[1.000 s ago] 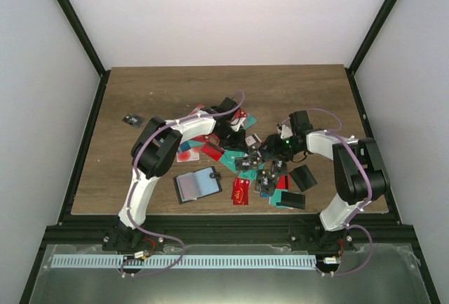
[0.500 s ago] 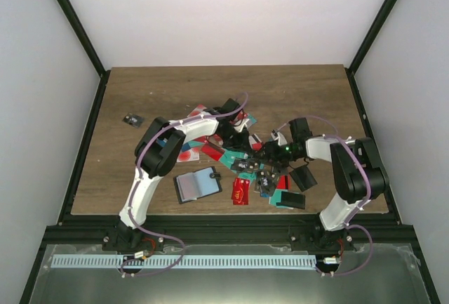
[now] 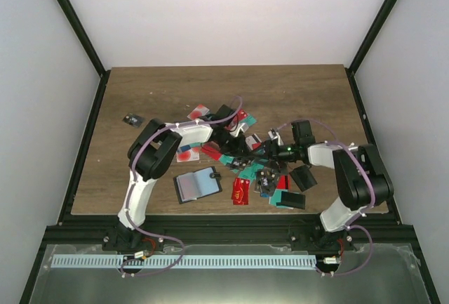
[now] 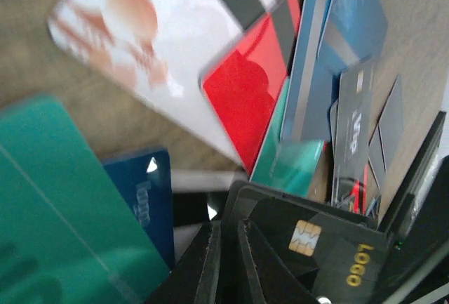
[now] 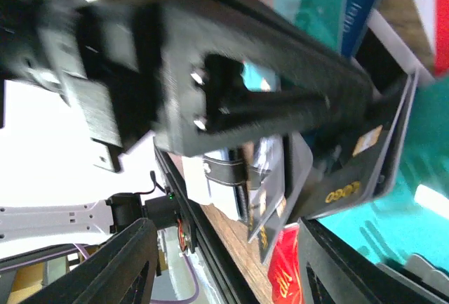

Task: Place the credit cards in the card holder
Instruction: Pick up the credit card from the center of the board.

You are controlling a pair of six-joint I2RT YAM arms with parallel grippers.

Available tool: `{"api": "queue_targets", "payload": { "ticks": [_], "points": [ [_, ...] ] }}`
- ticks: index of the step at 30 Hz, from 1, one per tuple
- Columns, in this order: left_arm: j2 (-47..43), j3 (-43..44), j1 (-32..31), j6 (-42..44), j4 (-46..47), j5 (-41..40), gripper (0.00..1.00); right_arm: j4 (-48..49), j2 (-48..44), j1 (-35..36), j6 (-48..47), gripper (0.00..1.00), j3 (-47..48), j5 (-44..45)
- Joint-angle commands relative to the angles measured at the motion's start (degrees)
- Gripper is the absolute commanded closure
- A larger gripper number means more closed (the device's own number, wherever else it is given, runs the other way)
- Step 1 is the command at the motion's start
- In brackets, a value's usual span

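Note:
The credit cards (image 3: 242, 167) lie in a loose heap at mid-table. Red (image 4: 245, 93), white-pink (image 4: 140, 30), teal (image 4: 56, 206) and blue (image 4: 147, 199) ones fill the left wrist view. My left gripper (image 3: 240, 145) (image 4: 228, 230) sits low over the heap, shut on a black card (image 4: 330, 248) (image 5: 347, 188) with a gold chip. My right gripper (image 3: 264, 152) (image 5: 224, 251) faces it from the right, fingers wide apart, holding nothing. The card holder (image 3: 198, 184) (image 5: 228, 177) lies open near the front, left of the heap.
Plain black flat cases (image 3: 304, 176) (image 3: 293, 200) lie on the right of the heap. A red card (image 3: 240, 192) rests beside the holder. A small dark item (image 3: 131, 119) lies alone at the far left. A black frame (image 3: 224, 230) borders the table's near edge.
My right gripper has risen over the heap, close to the left gripper. The left gripper has shifted a little toward the near side, staying shut.

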Motion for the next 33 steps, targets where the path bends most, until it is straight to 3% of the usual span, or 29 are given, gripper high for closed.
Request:
{"api": "queue_targets", "payload": {
  "ticks": [1,9,14,19,24,33],
  "points": [
    [-1.5,-5.7,-1.9,-2.8,-1.5,1.0,0.9,1.5,-4.8,0.1,0.2,0.43,0.2,-0.9],
    [-5.0,-12.2,-5.0,-6.2,3.4,1.7,0.9,-1.0,-9.2,0.1,-0.6,0.43,-6.3,1.1],
    [-7.5,-14.3,-5.6,-8.0,5.4,0.8,0.9,-10.6,-12.1,0.1,-5.2,0.43,-6.0,7.7],
    [-12.0,-13.1,-5.6,-7.7,3.1,-1.5,0.89,-14.4,-15.9,0.2,-6.5,0.43,-7.3,9.0],
    [-15.7,-11.2,-5.2,-5.5,-1.4,-7.0,0.86,-17.0,-20.8,0.9,-2.7,0.41,-10.4,13.1],
    [-7.7,-5.9,-5.1,1.5,-8.4,-9.8,0.85,-11.5,-25.8,7.6,8.7,0.4,-16.1,15.5]
  ]
}}
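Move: The raised black credit cards lean beside my closed left fingers, about 3 cm back and 1 cm to the right, barely below them; from my open right hand they are some 6 cm left, 1 cm back and 4 cm lower. The flat black pile lies about 7 cm behind my right hand, 1 cm right and 6 cm below. The red cards are some 11 cm back and 7 cm left of that hand, the card holder 9 cm back and 21 cm left. With my closed left fingers already against the raised black cards, I sweep about 7 cm back towards my bases, then lift some 4 cm clear, easing a little forward and starting to sink again. My right hand first rises a couple of centimetres off to the cards' right, then travels about 9 cm back and lower to come over the flat black pile, fingers staying half open and tipping down some 10 degrees. ##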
